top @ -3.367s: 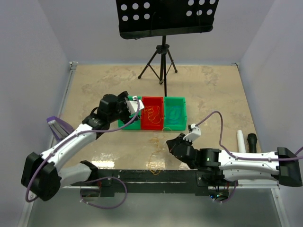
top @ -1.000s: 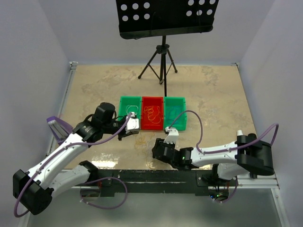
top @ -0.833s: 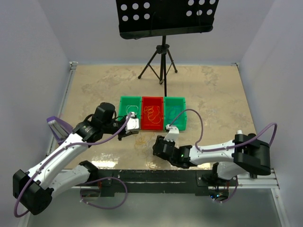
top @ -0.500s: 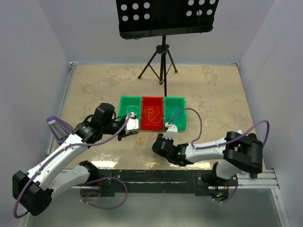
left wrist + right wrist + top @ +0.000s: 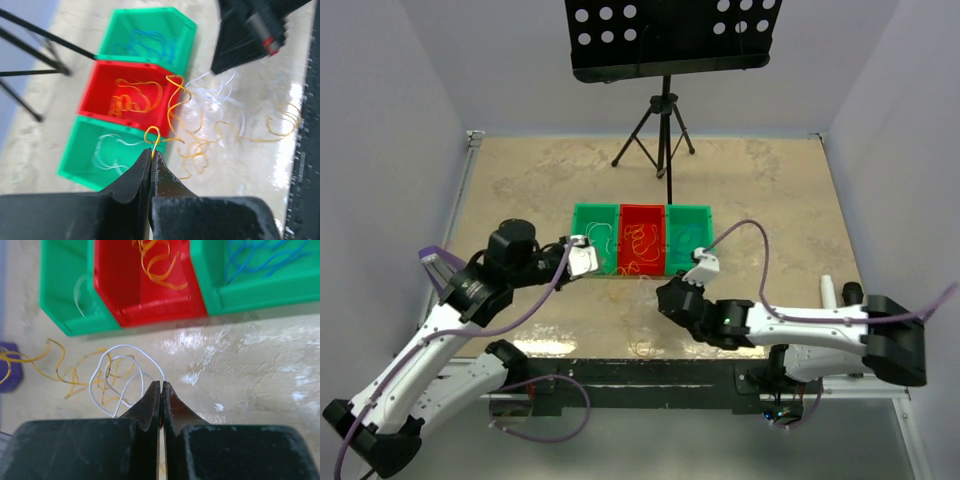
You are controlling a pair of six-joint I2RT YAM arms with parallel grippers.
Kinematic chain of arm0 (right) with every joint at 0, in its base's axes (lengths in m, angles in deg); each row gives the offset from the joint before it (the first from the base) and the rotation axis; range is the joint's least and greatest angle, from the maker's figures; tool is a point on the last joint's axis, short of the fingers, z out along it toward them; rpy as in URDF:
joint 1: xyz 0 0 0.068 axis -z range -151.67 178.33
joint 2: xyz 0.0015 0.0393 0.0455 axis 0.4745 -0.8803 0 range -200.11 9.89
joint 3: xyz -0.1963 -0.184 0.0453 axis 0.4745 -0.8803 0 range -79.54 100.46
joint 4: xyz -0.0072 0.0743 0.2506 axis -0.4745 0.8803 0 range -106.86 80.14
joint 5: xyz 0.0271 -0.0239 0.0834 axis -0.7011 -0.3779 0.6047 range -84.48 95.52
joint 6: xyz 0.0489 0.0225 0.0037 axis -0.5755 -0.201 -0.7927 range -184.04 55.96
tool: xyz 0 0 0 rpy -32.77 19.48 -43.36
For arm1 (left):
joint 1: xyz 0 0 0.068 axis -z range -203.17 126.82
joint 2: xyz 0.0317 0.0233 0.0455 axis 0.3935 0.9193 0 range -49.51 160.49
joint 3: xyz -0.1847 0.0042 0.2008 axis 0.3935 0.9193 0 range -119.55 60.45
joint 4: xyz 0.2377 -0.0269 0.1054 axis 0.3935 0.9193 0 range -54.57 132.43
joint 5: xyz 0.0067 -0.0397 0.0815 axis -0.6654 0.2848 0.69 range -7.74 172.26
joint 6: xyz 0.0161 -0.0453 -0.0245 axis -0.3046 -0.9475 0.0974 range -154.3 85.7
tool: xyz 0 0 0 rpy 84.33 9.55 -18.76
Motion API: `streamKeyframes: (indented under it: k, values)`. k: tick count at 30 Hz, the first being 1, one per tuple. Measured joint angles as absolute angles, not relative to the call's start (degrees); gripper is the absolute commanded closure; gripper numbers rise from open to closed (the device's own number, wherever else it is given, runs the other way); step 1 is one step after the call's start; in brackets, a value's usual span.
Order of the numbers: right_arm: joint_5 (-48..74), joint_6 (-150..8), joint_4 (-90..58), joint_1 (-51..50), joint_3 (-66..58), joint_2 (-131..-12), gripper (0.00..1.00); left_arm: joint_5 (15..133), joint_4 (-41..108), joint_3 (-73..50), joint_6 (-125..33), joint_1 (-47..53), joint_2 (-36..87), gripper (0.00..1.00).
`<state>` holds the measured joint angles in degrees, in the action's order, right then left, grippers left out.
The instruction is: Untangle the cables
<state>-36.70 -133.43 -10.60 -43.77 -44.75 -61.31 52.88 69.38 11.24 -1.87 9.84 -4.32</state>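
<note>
Thin cables lie tangled on the table in front of three bins. My left gripper (image 5: 151, 150) is shut on a yellow-orange cable (image 5: 172, 107), which rises in a loop from its tips and trails past the red bin (image 5: 102, 90). Shut on a white cable (image 5: 125, 352), my right gripper (image 5: 161, 385) has that strand looping left over yellow-orange strands (image 5: 65, 372). In the top view the left gripper (image 5: 582, 258) is left of the bins and the right gripper (image 5: 667, 296) is just in front of them.
Red bin (image 5: 642, 262) holds orange strands, the left green bin (image 5: 595, 212) pale ones, the right green bin (image 5: 688, 212) blue ones. A music stand tripod (image 5: 665, 130) stands behind. A white tube (image 5: 830, 292) and a black cylinder (image 5: 852, 293) lie at right.
My right gripper has shut on the white cable and drawn back to the right. The left arm has pulled left and back with the yellow-orange cable.
</note>
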Motion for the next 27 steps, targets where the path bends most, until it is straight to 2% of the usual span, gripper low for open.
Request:
streamKeyframes:
  k: [5,12,18,27]
  values:
    - [-44.83,-137.41,3.54,-43.57,-41.17,-46.23,1.00,60.88,70.23,6.06,-0.04,9.84,-9.35,1.00]
    - [-54.45,-143.75,22.43,-39.70,-35.49,-35.78,1.00,67.11,76.77,1.58,5.21,9.84,-11.82,1.00]
    - [-59.91,-149.82,36.31,-37.50,-30.74,-33.79,1.00,72.24,82.84,1.41,7.15,9.84,-13.48,1.00]
    - [-67.82,-148.64,43.32,-33.98,-21.61,-30.36,1.00,79.59,85.62,6.89,8.40,9.84,-19.03,1.00]
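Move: My left hand keeps hold of the yellow cable and my right the white one. They tangle about 15 cm to the right of my left hand, level with it and 17 cm lower; from my right hand that is 8 cm left, 2 cm ahead, 5 cm down. The red bin's middle is some 10 cm beyond the tangle, the right green bin 12 cm ahead of my right hand and 5 cm right. I pull the two cables apart, grippers staying shut. My right hand draws the white cable fast to the right and up, roughly 20 cm each way, swinging clockwise away from the tangle. My left takes the yellow one about 10 cm left, lifting at first and then sinking partway back, while its wrist turns counter-clockwise and its fingers tip up. ##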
